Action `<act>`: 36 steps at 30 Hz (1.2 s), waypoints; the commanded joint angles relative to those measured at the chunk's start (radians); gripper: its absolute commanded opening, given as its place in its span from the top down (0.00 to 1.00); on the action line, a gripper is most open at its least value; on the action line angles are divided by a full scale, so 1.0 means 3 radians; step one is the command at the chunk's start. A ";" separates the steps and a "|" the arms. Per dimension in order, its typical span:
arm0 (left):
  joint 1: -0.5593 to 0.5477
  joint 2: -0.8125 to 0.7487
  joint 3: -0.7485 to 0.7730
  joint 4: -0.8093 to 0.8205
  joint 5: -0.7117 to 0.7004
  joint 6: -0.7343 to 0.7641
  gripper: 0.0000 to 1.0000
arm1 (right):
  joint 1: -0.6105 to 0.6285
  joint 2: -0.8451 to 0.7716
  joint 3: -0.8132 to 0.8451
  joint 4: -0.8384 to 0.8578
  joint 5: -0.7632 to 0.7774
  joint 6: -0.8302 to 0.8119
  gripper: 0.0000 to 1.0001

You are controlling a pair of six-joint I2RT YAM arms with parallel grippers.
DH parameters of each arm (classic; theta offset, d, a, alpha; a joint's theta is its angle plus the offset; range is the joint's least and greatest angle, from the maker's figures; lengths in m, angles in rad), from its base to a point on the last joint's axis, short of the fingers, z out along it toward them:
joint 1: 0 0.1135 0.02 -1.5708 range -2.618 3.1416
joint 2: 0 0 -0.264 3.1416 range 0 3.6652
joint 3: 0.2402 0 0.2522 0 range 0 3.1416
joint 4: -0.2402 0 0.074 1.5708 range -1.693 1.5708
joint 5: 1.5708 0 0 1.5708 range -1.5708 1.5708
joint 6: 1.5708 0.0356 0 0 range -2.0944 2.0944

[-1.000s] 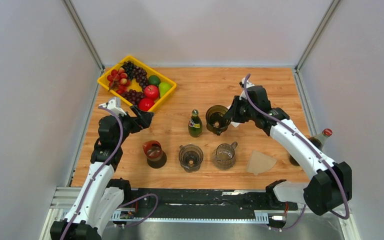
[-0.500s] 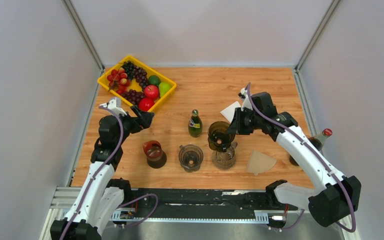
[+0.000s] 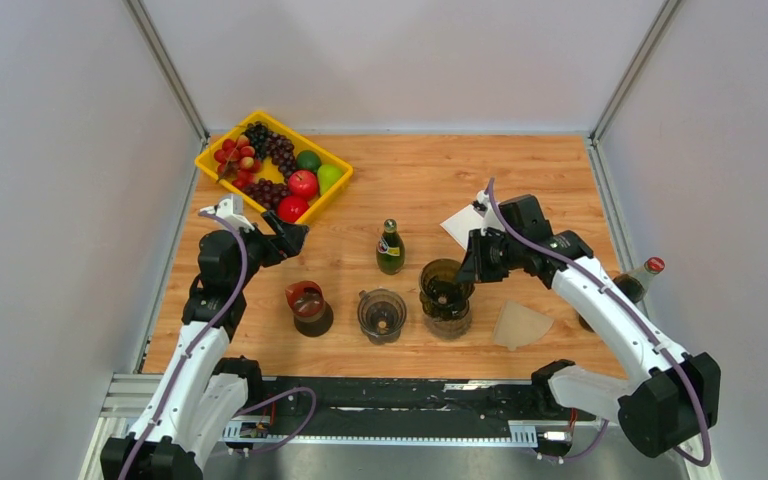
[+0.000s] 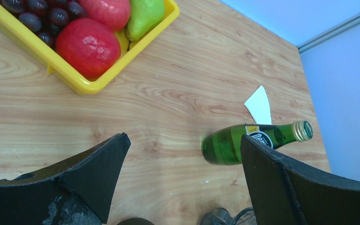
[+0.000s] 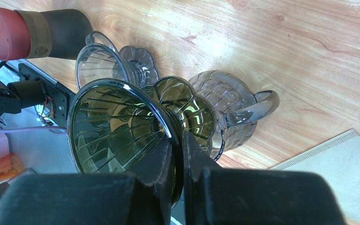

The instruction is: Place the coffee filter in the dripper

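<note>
My right gripper (image 3: 468,268) (image 5: 178,140) is shut on the rim of the dark olive glass dripper (image 3: 444,284) (image 5: 117,125). It holds the dripper tilted right over the mouth of the clear glass server (image 3: 449,318) (image 5: 227,105); whether they touch I cannot tell. The brown paper coffee filter (image 3: 520,325) (image 5: 330,161) lies flat on the table just right of the server. My left gripper (image 3: 286,236) (image 4: 183,139) hangs open and empty at the left, near the fruit tray.
A green bottle (image 3: 390,248) (image 4: 243,143) stands at mid-table, with a white paper (image 3: 460,224) behind the server. A clear dripper (image 3: 381,315) and a red-and-black cup (image 3: 309,307) sit left of the server. A yellow fruit tray (image 3: 337,190) is back left, a red-capped bottle (image 3: 643,277) far right.
My right arm has carried the dripper from beside the green bottle toward the near edge, to over the glass server. The left arm has not moved.
</note>
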 commanded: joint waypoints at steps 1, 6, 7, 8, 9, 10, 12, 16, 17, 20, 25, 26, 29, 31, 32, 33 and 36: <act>0.0010 0.0006 -0.0016 0.0084 -0.0044 0.0007 0.00 | -0.0014 -0.0088 -0.0025 -0.0016 0.0021 -0.0156 0.96; 0.0012 0.0027 -0.0008 0.0084 -0.0049 0.0016 0.00 | -0.0012 -0.0129 0.0000 -0.0041 0.0120 -0.0195 0.95; 0.0013 0.0032 -0.0007 0.0084 -0.0049 0.0015 0.00 | -0.0011 -0.0145 0.0005 -0.0040 0.0118 -0.0204 0.94; 0.0013 0.0033 -0.0007 0.0084 -0.0048 0.0016 0.00 | -0.0010 -0.0156 0.0012 -0.0038 0.0111 -0.0211 0.94; 0.0013 0.0030 -0.0009 0.0087 -0.0049 0.0017 0.00 | -0.0014 -0.0163 0.0028 -0.0037 0.0107 -0.0217 0.94; 0.0013 0.0035 -0.0011 0.0085 -0.0045 0.0015 0.00 | -0.0012 -0.0175 0.0042 -0.0036 0.0088 -0.0228 0.94; 0.0013 0.0035 -0.0007 0.0084 -0.0040 0.0022 0.00 | -0.0010 -0.0199 0.0066 -0.0042 0.0029 -0.0242 0.94; 0.0012 0.0030 -0.0004 0.0076 -0.0039 0.0025 0.00 | -0.0012 -0.0287 0.0051 -0.0040 0.0057 -0.0235 0.92; 0.0013 0.0027 -0.0002 0.0075 -0.0039 0.0026 0.00 | -0.0010 -0.0298 0.0018 -0.0041 0.0077 -0.0229 0.91; 0.0012 0.0029 0.0006 0.0066 -0.0036 0.0027 0.00 | -0.0012 -0.0305 -0.0068 -0.0038 0.0063 -0.0209 0.90; 0.0012 0.0012 0.0006 0.0053 -0.0032 0.0027 0.00 | -0.0011 -0.0337 -0.0125 -0.0042 0.0145 -0.0197 0.86; 0.0013 0.0007 0.0005 0.0053 -0.0033 0.0028 0.00 | -0.0013 -0.0345 -0.0125 -0.0043 0.0161 -0.0193 0.86; 0.0010 0.0002 0.0003 0.0053 -0.0038 0.0031 0.00 | -0.0015 -0.0368 -0.0122 -0.0041 0.0233 -0.0178 0.79; 0.0012 0.0001 0.0004 0.0053 -0.0039 0.0037 0.00 | -0.0015 -0.0379 -0.0115 -0.0043 0.0278 -0.0164 0.73; 0.0013 0.0003 0.0002 0.0053 -0.0039 0.0038 0.00 | -0.0018 -0.0375 -0.0107 -0.0043 0.0293 -0.0158 0.70; 0.0011 0.0001 0.0000 0.0053 -0.0039 0.0040 0.00 | -0.0018 -0.0374 -0.0092 -0.0039 0.0305 -0.0157 0.66; 0.0009 0.0005 0.0006 0.0053 -0.0043 0.0044 0.00 | -0.0019 -0.0374 -0.0042 -0.0037 0.0351 -0.0149 0.57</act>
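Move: The right hand already pinches the olive dripper by its rim, holding it over the glass mug, whose middle lies about 4 cm back, 3 cm left and 11 cm below that hand. The clear dripper stands some 15 cm left of the mug and level with it; the tan filters lie about 15 cm right and 4 cm back of the hand, on the table. From the left hand the mug is roughly 34 cm right, 13 cm back and 14 cm lower. Still pinching the olive dripper by its rim over the glass mug, the right hand eases about 1 cm left and rises nearly as much, then sinks a little over 1 cm to set the dripper down on the mug, drifting about 1 cm back on the way. As it sinks, the fingers start to part, opening to over a third of their range while the hand slides on to some 2 cm left in all; they let go of the rim but stay astride it, one inside the cone and one outside. ##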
